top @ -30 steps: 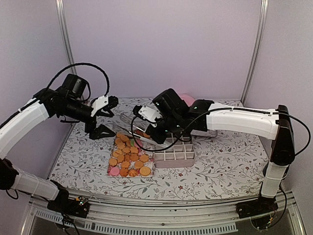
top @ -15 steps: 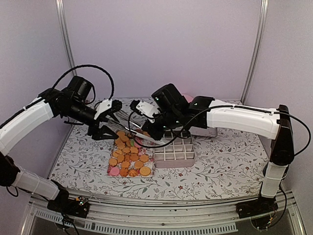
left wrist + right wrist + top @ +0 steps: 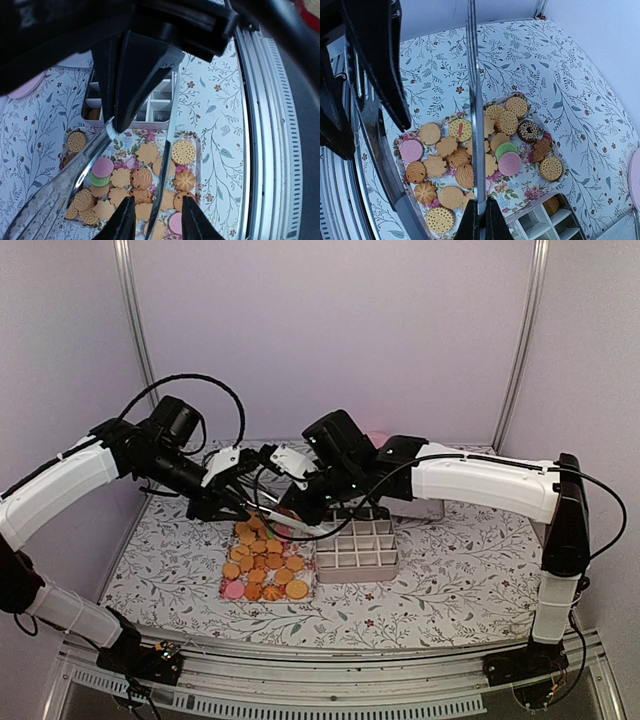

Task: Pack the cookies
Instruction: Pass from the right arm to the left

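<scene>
Many round cookies (image 3: 264, 560), mostly golden with a few pink, green and dark ones, lie on a floral tray (image 3: 226, 592). The same cookies (image 3: 470, 160) fill the right wrist view. My right gripper (image 3: 479, 218) is shut on one arm of metal tongs (image 3: 474, 100) held above the tray. In the left wrist view my left gripper (image 3: 155, 220) hangs over the cookies (image 3: 142, 177). Its fingers stand apart on either side of the thin tongs arm (image 3: 165, 172) without touching it. The tongs' wider arm (image 3: 82, 167) runs off to the lower left. From above, both grippers meet over the tray's far end.
A white compartment box (image 3: 357, 552) stands right of the tray, with one golden cookie (image 3: 551, 205) in a corner cell. A pink plate (image 3: 24, 91) lies farther back. A metal rail (image 3: 330, 680) runs along the table's near edge.
My left gripper has moved right and down to the tongs, and its jaws have narrowed around one tongs arm. The right gripper shifted slightly left, still holding the tongs.
</scene>
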`<state>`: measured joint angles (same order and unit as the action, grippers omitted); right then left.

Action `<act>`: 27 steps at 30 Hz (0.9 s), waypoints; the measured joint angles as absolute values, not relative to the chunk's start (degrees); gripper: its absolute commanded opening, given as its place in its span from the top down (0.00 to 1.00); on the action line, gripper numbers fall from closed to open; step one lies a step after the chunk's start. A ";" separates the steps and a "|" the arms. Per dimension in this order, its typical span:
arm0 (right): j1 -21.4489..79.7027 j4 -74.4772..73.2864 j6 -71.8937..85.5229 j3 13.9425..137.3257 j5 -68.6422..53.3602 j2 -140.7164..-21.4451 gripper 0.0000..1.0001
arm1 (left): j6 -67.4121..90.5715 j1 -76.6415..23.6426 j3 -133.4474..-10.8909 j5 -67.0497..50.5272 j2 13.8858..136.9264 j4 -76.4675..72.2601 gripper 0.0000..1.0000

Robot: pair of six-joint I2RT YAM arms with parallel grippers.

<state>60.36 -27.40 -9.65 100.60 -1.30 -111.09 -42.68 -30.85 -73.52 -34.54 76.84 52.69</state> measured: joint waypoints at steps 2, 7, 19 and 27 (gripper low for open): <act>60.36 -27.44 -9.65 100.60 -1.65 -111.11 1.00 | -42.87 -30.87 -73.47 -34.06 76.84 52.64 0.91; 60.18 -27.66 -10.44 100.62 -2.02 -111.35 1.00 | -44.27 -31.68 -73.06 -35.20 76.90 54.52 0.99; 57.10 -25.74 -6.39 102.13 -5.34 -115.24 1.00 | -44.56 -32.56 -73.06 -32.80 76.93 56.40 1.00; 54.02 -27.00 0.58 107.48 -6.04 -120.49 1.00 | -44.34 -34.13 -73.34 -28.32 76.93 55.44 1.00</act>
<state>54.02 -27.00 0.58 107.48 -6.04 -120.49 -44.34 -34.13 -73.34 -28.32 76.93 55.44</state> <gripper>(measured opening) 0.037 0.021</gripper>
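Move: The near leg of the tongs runs right between the left hand's half-open fingers; the right hand grips the far leg, and from it the near leg lies about 10 cm to the left and 4 cm back, at much the same height. Below, counted from the left hand, the cookie tray's middle is some 7 cm ahead and 2 cm right, and the divided box's middle 8 cm ahead and 19 cm right, both roughly 20 cm down. Closing in place, the left fingers pinch the near leg of the tongs while that hand eases only a centimetre or two down and back. The right hand keeps its grip on the far leg, sinks slightly, then swings forward about 6 cm and down 3 to 4 cm, its wrist tipping down and turning clockwise (some 15 degrees in all), drawing that leg away from the left hand. ##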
